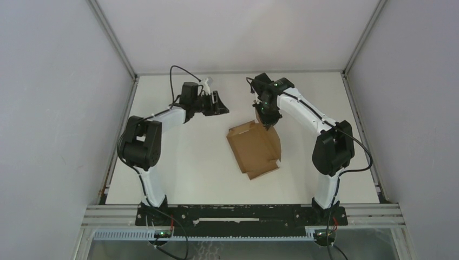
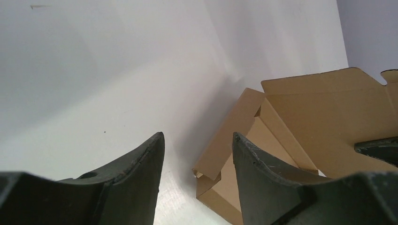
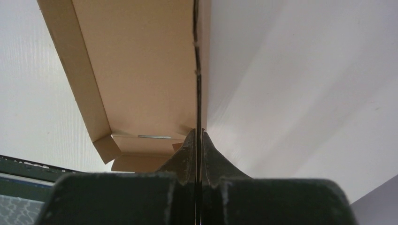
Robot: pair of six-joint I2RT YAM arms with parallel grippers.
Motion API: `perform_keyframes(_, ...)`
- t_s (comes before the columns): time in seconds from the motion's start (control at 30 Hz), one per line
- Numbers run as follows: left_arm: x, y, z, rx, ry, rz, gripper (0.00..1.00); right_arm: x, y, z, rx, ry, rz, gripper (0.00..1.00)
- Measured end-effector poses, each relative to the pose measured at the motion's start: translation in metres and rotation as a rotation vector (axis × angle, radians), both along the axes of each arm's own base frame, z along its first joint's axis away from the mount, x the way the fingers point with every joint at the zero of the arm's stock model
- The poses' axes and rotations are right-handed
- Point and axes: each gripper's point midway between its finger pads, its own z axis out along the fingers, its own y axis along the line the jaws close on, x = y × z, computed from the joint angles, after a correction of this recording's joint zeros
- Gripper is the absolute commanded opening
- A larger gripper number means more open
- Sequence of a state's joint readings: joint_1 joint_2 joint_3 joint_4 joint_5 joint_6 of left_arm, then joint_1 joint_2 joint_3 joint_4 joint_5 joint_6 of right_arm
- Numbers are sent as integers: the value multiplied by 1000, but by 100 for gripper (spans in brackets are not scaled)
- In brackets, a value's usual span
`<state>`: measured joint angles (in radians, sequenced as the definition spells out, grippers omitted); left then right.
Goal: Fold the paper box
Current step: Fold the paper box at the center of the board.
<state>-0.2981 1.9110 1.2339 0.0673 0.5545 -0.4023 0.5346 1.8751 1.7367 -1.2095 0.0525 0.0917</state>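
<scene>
The paper box (image 1: 254, 149) is brown cardboard, partly folded, lying open in the middle of the white table. My right gripper (image 1: 267, 118) sits at the box's far right corner. In the right wrist view the right gripper (image 3: 198, 132) is shut on a thin upright wall of the paper box (image 3: 141, 70), seen edge-on. My left gripper (image 1: 219, 103) hovers to the far left of the box, apart from it. In the left wrist view the left gripper (image 2: 198, 138) is open with nothing between its fingers, and the paper box (image 2: 324, 117) lies ahead to the right.
The white table (image 1: 178, 173) is enclosed by grey panels on the left, right and back. An aluminium rail (image 1: 243, 214) with the arm bases runs along the near edge.
</scene>
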Motion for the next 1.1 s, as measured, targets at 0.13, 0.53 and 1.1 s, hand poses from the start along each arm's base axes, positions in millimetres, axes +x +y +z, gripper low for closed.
perform_keyframes(0.13,-3,0,-1,-7,11,-15,59,1,6,0,2,-18,14,0)
perform_keyframes(0.53,-28,-1,-55,23,177,-93,58,4,15,1,19,-41,41,0)
perform_keyframes(1.1,-32,-9,-54,3,156,-142,57,-5,37,15,-274,-264,236,0)
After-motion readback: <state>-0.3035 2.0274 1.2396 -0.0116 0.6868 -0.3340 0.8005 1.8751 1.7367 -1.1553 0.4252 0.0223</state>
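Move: The paper box lies open on the table, and its lid stands upright between the right fingers. The box's tray has its middle some 4 cm back from the right hand, 4 cm left and 12 cm below. The box's far-left corner is about 4 cm ahead and 14 cm left of this hand, also 12 cm below. From the left hand that corner lies some 4 cm back, straight below by 8 cm; the tray's middle is about 11 cm back, 9 cm right and 9 cm below. The paper box's raised lid stays pinched in the shut right fingers, which draw it left across the tray by nearly 4 cm, rising 1–2 cm late on as the wrist leans over and twists counter-clockwise, some 25 degrees in all. Meanwhile the empty left hand sinks about 5 cm and backs 3 cm towards the box's far-left corner, tipping further down, fingers still half open. ##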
